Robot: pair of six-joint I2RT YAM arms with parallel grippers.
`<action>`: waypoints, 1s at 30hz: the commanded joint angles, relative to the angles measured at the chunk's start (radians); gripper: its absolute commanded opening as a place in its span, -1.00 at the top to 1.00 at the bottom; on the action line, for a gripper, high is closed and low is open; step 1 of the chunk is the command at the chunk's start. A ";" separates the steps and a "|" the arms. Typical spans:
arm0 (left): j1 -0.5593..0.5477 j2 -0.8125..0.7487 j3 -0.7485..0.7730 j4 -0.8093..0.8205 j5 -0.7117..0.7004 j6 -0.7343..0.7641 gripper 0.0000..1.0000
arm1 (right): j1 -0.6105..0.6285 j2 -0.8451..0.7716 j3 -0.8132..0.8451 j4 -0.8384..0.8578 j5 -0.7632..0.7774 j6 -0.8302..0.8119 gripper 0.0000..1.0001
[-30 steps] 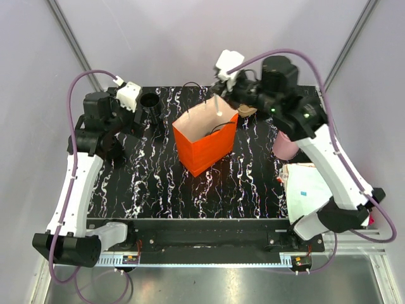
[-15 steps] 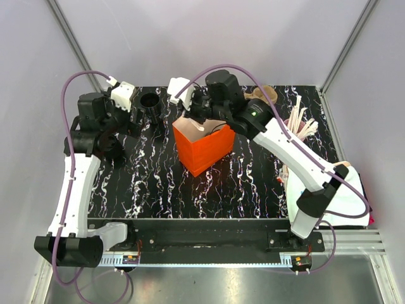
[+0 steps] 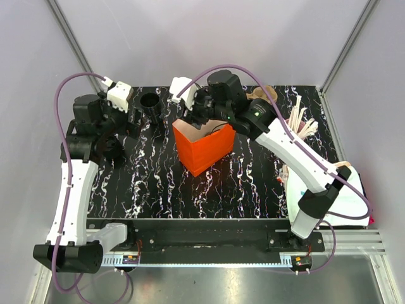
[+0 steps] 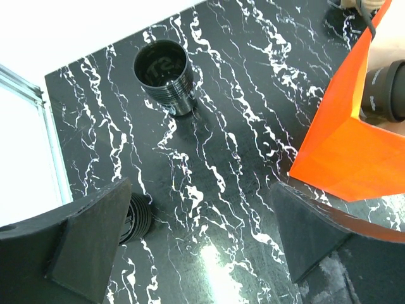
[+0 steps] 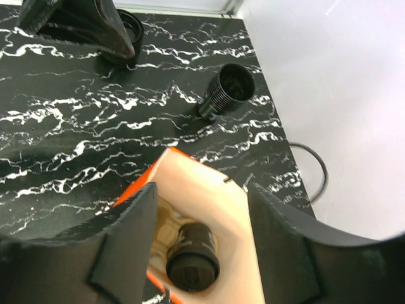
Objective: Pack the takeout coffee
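Observation:
The takeout coffee (image 5: 193,266), a small black cup with a round black lid, stands at the bottom of the orange paper bag (image 3: 205,149) on a brown pulp insert. My right gripper (image 5: 202,234) hovers over the bag's mouth (image 5: 209,190), open, with both fingers well clear of the cup. In the top view the right gripper (image 3: 197,119) covers the bag's back corner. My left gripper (image 4: 199,209) is open and holds nothing. It hangs above bare table to the left of the bag (image 4: 354,145); in the top view the left gripper (image 3: 130,119) is at the back left.
An open black cup (image 3: 150,101) without a lid stands at the back, left of the bag. A black ribbed round thing (image 4: 136,215) lies by my left finger. A cup of white sticks (image 3: 299,123), a brown tray (image 3: 262,94) and white paper (image 3: 329,190) are on the right.
My right arm shifted a little left and down over the bag's mouth, and its jaws have opened. The left arm shifted slightly left.

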 commanded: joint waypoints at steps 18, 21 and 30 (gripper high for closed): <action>0.027 -0.073 0.010 0.189 0.181 -0.017 -0.98 | -0.477 -0.344 -0.100 -0.035 0.004 0.202 -0.99; 0.027 -0.070 0.006 0.241 0.129 -0.056 -0.98 | -0.578 -0.367 -0.146 -0.019 0.016 0.233 -0.99; 0.052 -0.063 0.063 0.252 0.057 -0.120 -0.98 | -0.960 -0.468 -0.342 0.099 -0.093 0.363 -0.99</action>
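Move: The pink stick cup, next thing the empty right hand heads for, stands about 37 cm to its right and some 6 cm farther out, roughly 28 cm below. The orange bag is right under that hand, its middle about 4 cm to the right; the brown cup carrier lies some 28 cm right and 26 cm ahead, the white cloth about 48 cm right and 12 cm back. From the left hand the stick cup is roughly 57 cm right and 5 cm ahead. From the orange bag's mouth the right hand lifts about 9 cm while its part-open fingers spread fully, then sweeps quickly right, some 35 cm in all and a little forward, towards the pink stick cup. It swings about 50 degrees clockwise until the fingers point nearly forward and sinks again near the end. The left hand, open and empty, rises about 6 cm and tips its fingers up. ##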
